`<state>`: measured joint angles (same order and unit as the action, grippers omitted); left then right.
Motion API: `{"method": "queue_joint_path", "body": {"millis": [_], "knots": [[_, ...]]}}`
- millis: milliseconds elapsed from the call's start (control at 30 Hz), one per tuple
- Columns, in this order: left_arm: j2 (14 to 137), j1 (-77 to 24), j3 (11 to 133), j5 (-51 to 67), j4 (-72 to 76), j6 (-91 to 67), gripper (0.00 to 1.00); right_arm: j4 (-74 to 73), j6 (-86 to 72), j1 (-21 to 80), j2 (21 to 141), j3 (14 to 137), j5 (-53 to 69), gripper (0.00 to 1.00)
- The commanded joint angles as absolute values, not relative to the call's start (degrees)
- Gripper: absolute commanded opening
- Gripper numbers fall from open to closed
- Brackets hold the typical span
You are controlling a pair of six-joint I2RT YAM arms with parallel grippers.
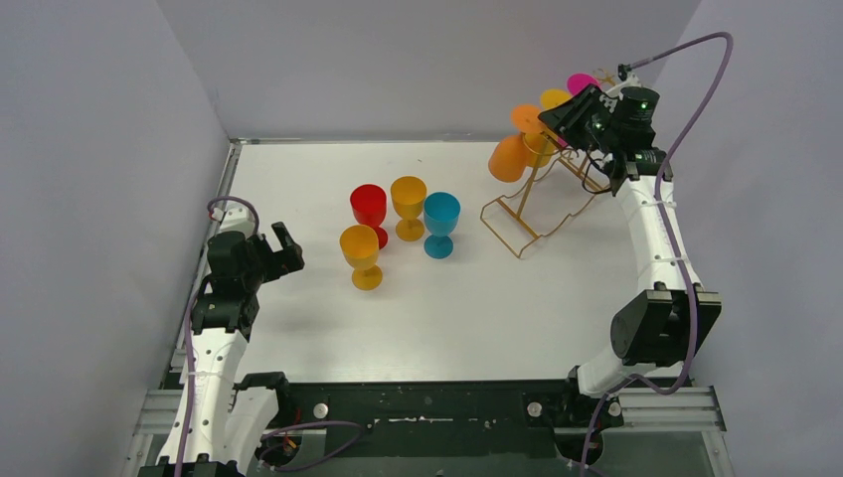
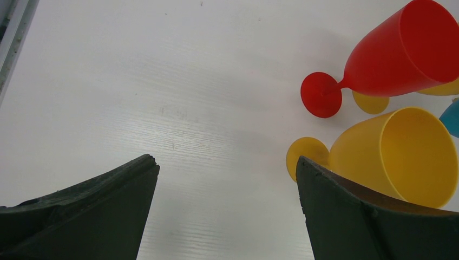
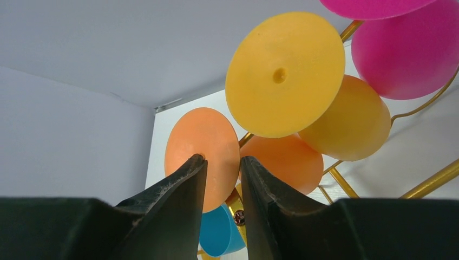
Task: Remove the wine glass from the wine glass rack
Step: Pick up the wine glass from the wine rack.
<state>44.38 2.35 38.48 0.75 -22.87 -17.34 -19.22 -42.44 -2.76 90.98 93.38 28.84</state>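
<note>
The gold wire wine glass rack [image 1: 518,235] stands at the table's back right, and its rods [image 3: 430,181] show in the right wrist view. An orange wine glass [image 1: 509,157], a yellow one [image 1: 555,98] and a pink one [image 1: 581,82] hang on it upside down. My right gripper [image 1: 563,115] is up at the rack's top. Its jaws [image 3: 223,158] stand a narrow gap apart, right in front of the orange glass's round foot [image 3: 201,142], with nothing between them. The yellow foot [image 3: 284,73] and the pink glass [image 3: 403,51] are to the right. My left gripper [image 1: 283,248] hangs wide open over the table's left side, fingers [image 2: 226,161] holding nothing.
On the table's middle stand a red glass [image 1: 369,206], a yellow glass [image 1: 409,195], a blue glass [image 1: 441,214] and an amber glass [image 1: 360,246]. The left wrist view has the red glass [image 2: 400,54] and the amber glass [image 2: 400,157] close by on its right. White walls enclose the table.
</note>
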Motion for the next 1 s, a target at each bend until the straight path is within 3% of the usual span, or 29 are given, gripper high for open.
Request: {"method": "queue_joint_path", "body": {"millis": [0, 167, 300, 533, 767, 967], "knots": [[44.22, 2.55, 38.61, 1.85, -19.76, -16.44, 0.97, -24.71, -39.08, -1.83, 92.26, 96.85, 27.53, 0.31], [44.23, 2.57, 38.65, 1.80, -19.77, -16.44, 0.97, -24.67, -39.25, -1.49, 92.71, 98.46, 28.70, 0.30], [44.20, 2.57, 38.63, 1.67, -19.80, -16.44, 0.97, -23.52, -40.31, -1.45, 93.00, 98.64, 30.18, 0.23], [44.13, 2.55, 38.63, 1.67, -19.79, -16.42, 0.97, -22.98, -41.03, -1.41, 92.79, 98.66, 30.23, 0.22], [44.03, 2.58, 38.65, 1.67, -19.87, -16.42, 0.97, -20.54, -43.66, -1.49, 90.84, 96.56, 29.53, 0.05], [44.07, 2.55, 38.61, 1.72, -19.86, -16.39, 0.97, -17.27, -46.76, -1.66, 89.30, 94.26, 30.30, 0.00]]}}
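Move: The orange wine glass hangs foot-up on the rack; its foot's middle is about 3 cm left of the right hand, level with it in reach and height, its near edge already between the open fingertips. The yellow glass's foot is some 4 cm ahead and 2 cm right of the hand, the magenta one some 7 cm ahead and 7 cm right, both slightly higher. From the left hand the orange foot is roughly 47 cm right, 20 cm ahead and 18 cm higher. The orange glass's foot is pinched at its edge by the right fingers, which close from about a third open to nearly shut. Meanwhile the right hand eases about 1 cm left towards the foot, sinking half a centimetre and then rising about 1 cm as the grip tightens; the wrist hardly turns. ##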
